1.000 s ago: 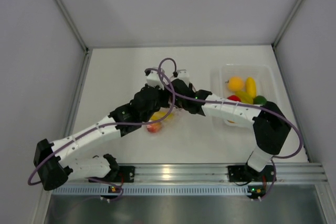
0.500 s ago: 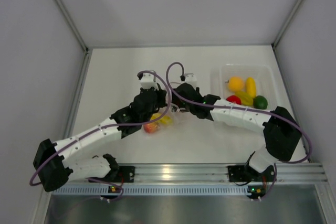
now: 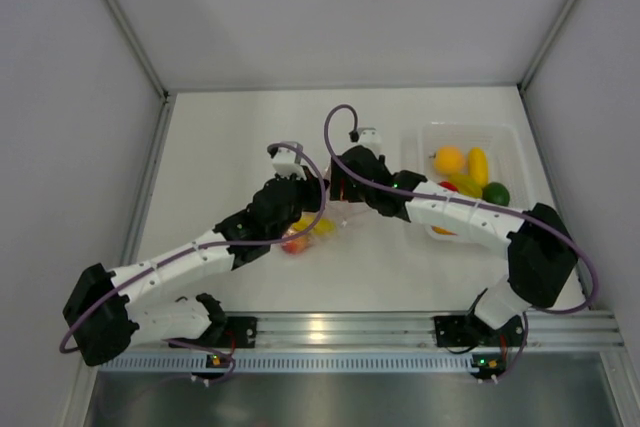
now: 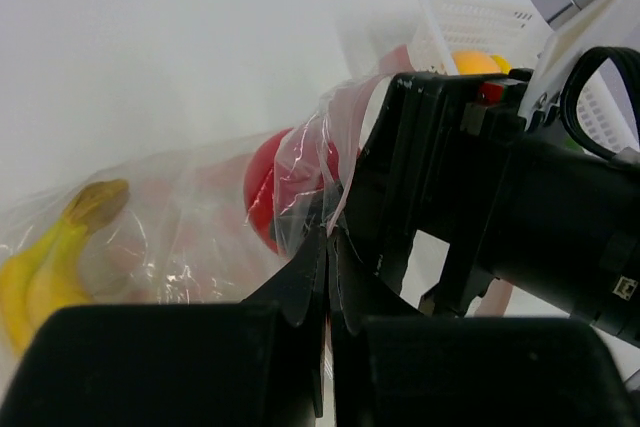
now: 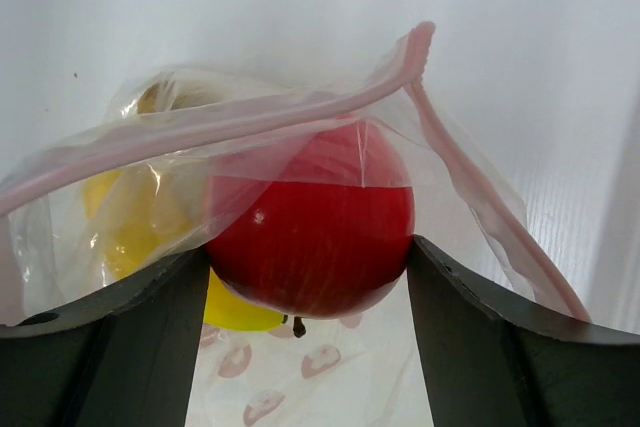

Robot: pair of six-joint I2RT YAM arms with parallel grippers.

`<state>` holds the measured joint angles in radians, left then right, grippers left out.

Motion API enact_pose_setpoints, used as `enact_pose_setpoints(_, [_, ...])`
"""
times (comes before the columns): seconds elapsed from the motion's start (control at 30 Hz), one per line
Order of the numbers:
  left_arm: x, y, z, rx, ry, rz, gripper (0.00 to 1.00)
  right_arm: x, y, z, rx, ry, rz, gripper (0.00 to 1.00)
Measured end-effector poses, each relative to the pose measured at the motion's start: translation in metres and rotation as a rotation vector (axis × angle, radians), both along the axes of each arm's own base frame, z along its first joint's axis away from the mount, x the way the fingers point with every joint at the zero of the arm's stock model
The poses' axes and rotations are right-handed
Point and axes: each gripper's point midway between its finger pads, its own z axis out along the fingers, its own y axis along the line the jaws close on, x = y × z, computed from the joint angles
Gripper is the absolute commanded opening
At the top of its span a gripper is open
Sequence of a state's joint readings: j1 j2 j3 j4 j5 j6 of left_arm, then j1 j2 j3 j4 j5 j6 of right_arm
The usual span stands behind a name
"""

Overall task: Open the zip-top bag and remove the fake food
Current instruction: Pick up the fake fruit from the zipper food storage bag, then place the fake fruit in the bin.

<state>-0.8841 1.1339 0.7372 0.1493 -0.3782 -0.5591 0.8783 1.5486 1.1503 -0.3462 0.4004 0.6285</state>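
Observation:
The zip-top bag lies crinkled on the white table, and its pink zip strip is parted. My left gripper is shut on a fold of the bag's film near the mouth. My right gripper reaches into the mouth with its fingers pressed against both sides of the red apple. The apple's upper half is still under the film. Yellow bananas lie deeper in the bag. From above, both wrists meet over the bag and hide most of it.
A clear rigid tray stands at the right. It holds an orange, a yellow piece, a green lime and a red piece partly under my right arm. Grey walls close in the table on the left, back and right.
The right wrist has shifted slightly right and toward the far side over the bag. The right arm's elbow has swung right. The left gripper has stayed shut throughout.

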Motion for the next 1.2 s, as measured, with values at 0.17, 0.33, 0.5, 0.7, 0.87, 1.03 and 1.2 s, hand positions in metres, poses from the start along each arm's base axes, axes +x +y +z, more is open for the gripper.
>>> enact_pose_setpoints(0.17, [0.000,-0.001,0.000,-0.012,-0.009,-0.001,0.00,0.006,0.004,0.010,0.012,-0.008,-0.004,0.14])
enact_pose_setpoints(0.33, [0.003,0.002,0.001,-0.020,-0.011,0.025,0.00,0.007,0.004,0.016,0.011,-0.014,0.001,0.14])
enact_pose_setpoints(0.5, [0.006,0.007,-0.002,-0.034,0.000,0.072,0.00,0.003,0.001,0.024,0.026,-0.023,0.005,0.14])
enact_pose_setpoints(0.7, [0.009,0.007,-0.011,-0.034,0.023,0.096,0.00,-0.004,-0.008,0.045,0.055,-0.059,0.009,0.14])
enact_pose_setpoints(0.87, [0.009,0.006,-0.013,-0.036,0.030,0.097,0.00,-0.005,-0.010,0.054,0.062,-0.078,0.018,0.14])
enact_pose_setpoints(1.03, [0.010,0.007,-0.013,-0.035,0.029,0.101,0.00,-0.007,-0.013,0.061,0.067,-0.091,0.023,0.14])
enact_pose_setpoints(1.2, [0.010,0.007,-0.012,-0.039,0.029,0.106,0.00,-0.015,-0.022,0.083,0.094,-0.120,0.036,0.14])
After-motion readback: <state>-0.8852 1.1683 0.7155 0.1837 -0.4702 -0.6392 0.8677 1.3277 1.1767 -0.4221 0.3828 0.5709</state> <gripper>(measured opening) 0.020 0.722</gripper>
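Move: About 33 cm to the right of the right hand and 5 cm farther out is the middle of the clear bin, some 12 cm lower; that hand already holds the red apple inside the bag's mouth. Still in the bag, about 10 cm lower, the bananas lie 7 cm left and 3 cm back of it, the peach 10 cm left and 8 cm back. From the left hand, the apple is about 4 cm ahead, 2 cm right and 6 cm below. Drawing the red apple up out of the bag's mouth, the right hand rises about 8 cm with its grip unchanged, slowly at first, then faster with a small drift right and back while the fingertips tilt up slightly. The left hand keeps the bag's edge pinched and eases a little over a centimetre down and about one forward. ##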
